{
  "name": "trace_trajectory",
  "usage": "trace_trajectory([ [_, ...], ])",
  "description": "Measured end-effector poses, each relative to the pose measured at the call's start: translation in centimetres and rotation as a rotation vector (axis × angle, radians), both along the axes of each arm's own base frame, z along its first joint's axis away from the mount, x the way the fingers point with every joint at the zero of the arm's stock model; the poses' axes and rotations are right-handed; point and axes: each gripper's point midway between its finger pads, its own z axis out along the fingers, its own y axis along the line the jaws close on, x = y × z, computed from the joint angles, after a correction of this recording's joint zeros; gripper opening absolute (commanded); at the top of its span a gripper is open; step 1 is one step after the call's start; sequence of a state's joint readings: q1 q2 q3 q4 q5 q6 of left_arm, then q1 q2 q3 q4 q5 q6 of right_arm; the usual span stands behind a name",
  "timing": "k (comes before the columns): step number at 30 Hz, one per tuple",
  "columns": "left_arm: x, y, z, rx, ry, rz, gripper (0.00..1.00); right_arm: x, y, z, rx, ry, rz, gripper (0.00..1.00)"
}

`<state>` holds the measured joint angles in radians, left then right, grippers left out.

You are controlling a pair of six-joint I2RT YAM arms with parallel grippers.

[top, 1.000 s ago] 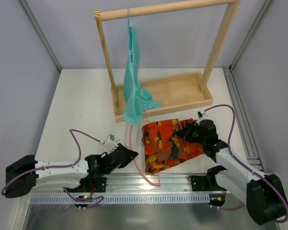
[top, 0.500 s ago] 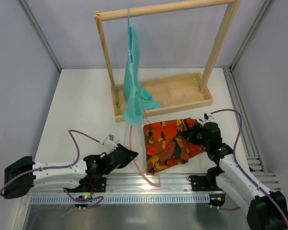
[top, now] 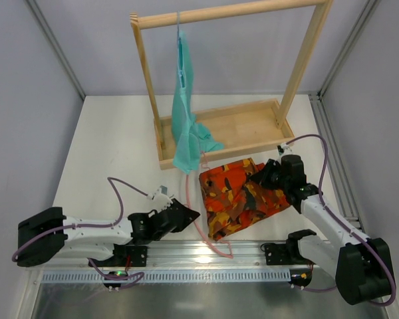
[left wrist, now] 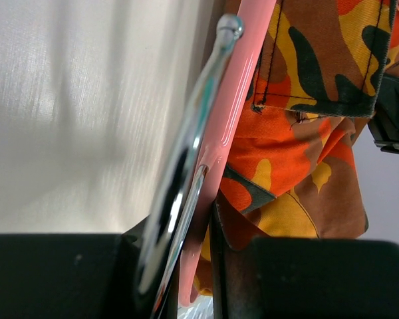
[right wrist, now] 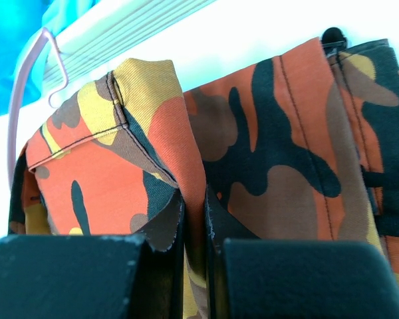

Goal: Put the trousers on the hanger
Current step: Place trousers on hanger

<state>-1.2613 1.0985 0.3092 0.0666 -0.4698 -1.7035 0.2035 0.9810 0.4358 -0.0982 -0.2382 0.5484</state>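
Observation:
The camouflage trousers (top: 236,196) lie bunched on the table in front of the wooden rack. My right gripper (top: 268,177) is shut on a fold in their middle, toward the back; in the right wrist view that fold of the trousers (right wrist: 253,133) is pinched between the jaws of the right gripper (right wrist: 194,216). The thin pink hanger (top: 209,242) lies along the trousers' left edge. My left gripper (top: 190,216) is shut on it. In the left wrist view the left gripper (left wrist: 196,232) clamps the hanger (left wrist: 236,106) and its metal hook (left wrist: 203,113), with the trousers (left wrist: 299,153) right beside it.
A wooden rack with a tray base (top: 246,129) stands behind the trousers. A teal garment (top: 185,113) hangs from its top bar and droops over the tray's front edge. Metal frame rails run along the table's right side and near edge.
The left gripper has slid right with the hanger, closer to the trousers. The right gripper has drawn its pinched fold slightly back and right, shifting the cloth.

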Motion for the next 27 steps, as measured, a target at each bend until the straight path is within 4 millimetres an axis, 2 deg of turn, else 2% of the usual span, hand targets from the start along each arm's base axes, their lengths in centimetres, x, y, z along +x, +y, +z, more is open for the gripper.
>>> trace_trajectory([
  [10,-0.7,0.7,-0.1,-0.039,0.027,0.008,0.0,0.4,-1.7,-0.3,0.04,0.032,-0.037,0.04],
  [17,-0.6,0.7,-0.6,-0.019,0.029,0.014,0.0,1.2,-1.1,0.9,0.085,0.023,0.034,0.05],
  [18,-0.5,0.7,-0.6,-0.017,0.029,0.015,0.0,1.3,-1.0,0.8,0.085,0.028,0.041,0.17],
  [22,-0.5,0.6,-0.5,-0.012,0.027,0.018,0.0,1.5,-1.8,-0.6,0.051,0.083,0.03,0.44],
  [25,-0.6,0.9,-0.1,-0.015,0.026,0.017,0.0,1.9,-3.9,-0.6,-0.008,0.092,-0.049,0.51],
  [27,-0.7,1.3,0.2,-0.014,0.022,0.02,0.0,2.3,-5.4,0.0,-0.044,0.09,-0.109,0.52],
])
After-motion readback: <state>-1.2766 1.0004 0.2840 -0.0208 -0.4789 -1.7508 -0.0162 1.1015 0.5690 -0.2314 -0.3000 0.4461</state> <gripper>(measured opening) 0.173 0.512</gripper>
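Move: The right hand still pinches a fold near the far right edge of the trousers, whose middle lies about 6 cm back, 4 cm left and 4 cm below. The pink hanger, largely under the cloth, has its middle some 14 cm left and 9 cm back of that hand; the rack's wooden tray is centred around 16 cm ahead and 8 cm left. From the left hand, which grips the hanger, the trousers' middle is roughly 5 cm ahead and 13 cm right. Still pinching the fold, the right fingers tug it a little over 1 cm right, then ease forward before opening to about half and letting go. The freed hand slips off to the right and slightly forward, away from the hanger, ending about 5 cm right of where it began. The left hand keeps its hold on the hanger, drifting barely a centimetre. ##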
